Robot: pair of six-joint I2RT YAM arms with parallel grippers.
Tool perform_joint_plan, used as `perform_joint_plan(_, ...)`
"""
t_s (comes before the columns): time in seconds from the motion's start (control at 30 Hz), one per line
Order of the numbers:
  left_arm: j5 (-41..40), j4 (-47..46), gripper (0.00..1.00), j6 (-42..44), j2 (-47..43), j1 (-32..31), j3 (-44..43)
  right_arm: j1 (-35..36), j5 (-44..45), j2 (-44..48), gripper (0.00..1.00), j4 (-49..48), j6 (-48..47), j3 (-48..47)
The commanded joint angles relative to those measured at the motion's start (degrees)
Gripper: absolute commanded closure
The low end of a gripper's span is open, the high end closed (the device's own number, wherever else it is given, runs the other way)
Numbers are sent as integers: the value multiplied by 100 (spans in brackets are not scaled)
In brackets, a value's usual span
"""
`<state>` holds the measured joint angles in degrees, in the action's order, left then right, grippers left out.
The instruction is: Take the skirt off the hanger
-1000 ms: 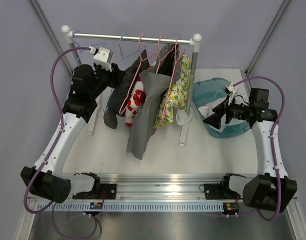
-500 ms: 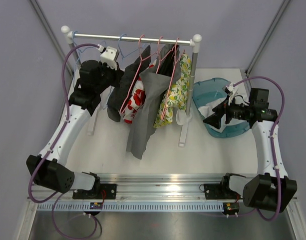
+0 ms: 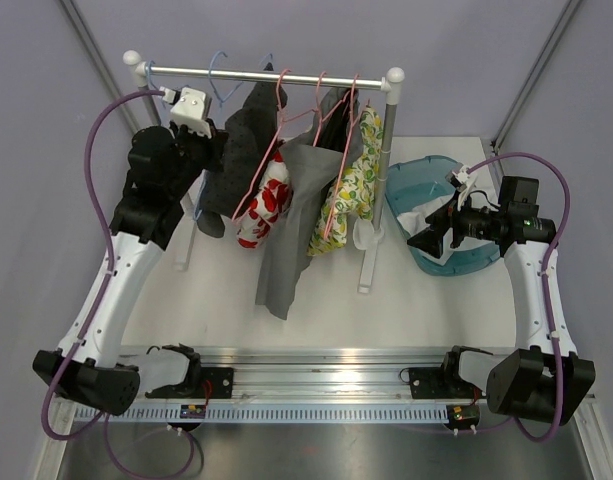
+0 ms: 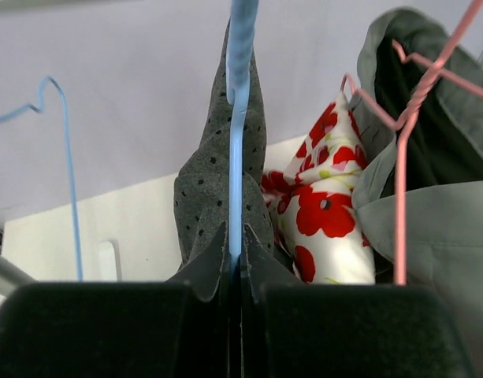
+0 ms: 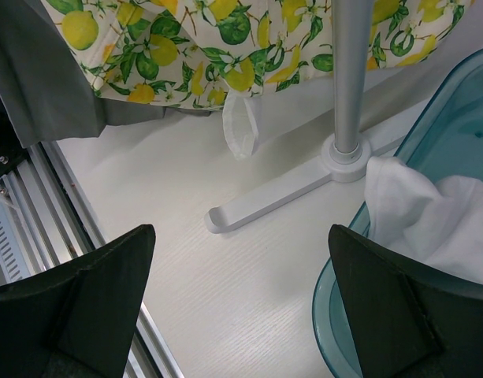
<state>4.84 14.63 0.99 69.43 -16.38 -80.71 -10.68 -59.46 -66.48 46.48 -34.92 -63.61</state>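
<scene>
A dark grey dotted skirt (image 4: 212, 185) hangs on a light blue hanger (image 4: 240, 118) at the left end of the clothes rail (image 3: 286, 75). In the top view the skirt (image 3: 238, 150) droops beside my left wrist. My left gripper (image 4: 239, 250) is shut on the blue hanger's wire, which runs straight up between the jaws, with the skirt's cloth just beyond the tips. My right gripper (image 5: 241, 303) stands wide open over the white table by the bin, holding nothing; from above, the right gripper (image 3: 428, 240) is seen far from the rail.
An empty blue hanger (image 4: 68, 157) hangs to the left. Pink hangers carry a red-flowered garment (image 3: 263, 200), a long grey garment (image 3: 291, 230) and a lemon-print one (image 3: 352, 185). A blue bin (image 3: 476, 262) with white cloth (image 5: 430, 216) sits right of the rack post (image 5: 347, 71).
My left gripper has shut on the blue hanger and moved left and up, taking the skirt away from the other garments. The right arm has not moved.
</scene>
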Motion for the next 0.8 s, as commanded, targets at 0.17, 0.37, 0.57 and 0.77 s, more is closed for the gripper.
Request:
perform_joint_plan(0.17,-466,267,100,-64,-860,12,-78,-22,-13,162,1,37,-121,-90)
perform_joint_plan(0.37,-678,488,100,-538,-2370,12,1126,-13,22,188,0,107,-200,-107)
perform_joint_plan(0.57,-687,909,100,-960,-4050,12,1321,-22,-48,109,0,467,-375,-467)
perform_joint_plan(0.77,242,1033,100,-1390,-4631,12,760,13,-531,56,0,1151,-515,-1161)
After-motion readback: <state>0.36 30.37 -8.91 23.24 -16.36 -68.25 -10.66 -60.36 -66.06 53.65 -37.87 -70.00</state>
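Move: The left hand already grips the blue hanger; the middle of its dark dotted skirt hangs about 8 cm ahead, 5 cm right and 11 cm below. The rail is some 15 cm straight ahead and 8 cm above, the red-flowered skirt about 5 cm ahead, 10 cm right and 18 cm below, the empty blue hanger roughly 12 cm ahead, 12 cm left and 5 cm below. From the right hand, the dotted skirt lies around 18 cm ahead, 42 cm left and 6 cm above. Back towards the robot, with increasing speed, the left hand draws the hanger and dotted skirt some 23 cm away from the rail, drifting about 8 cm left. It first rises a little, dips, then climbs to end nearly 5 cm higher, the fingers keeping their pinch while tipping up and rolling left side down about 15 degrees each. Late on, the open right hand starts up, about 3 cm. ##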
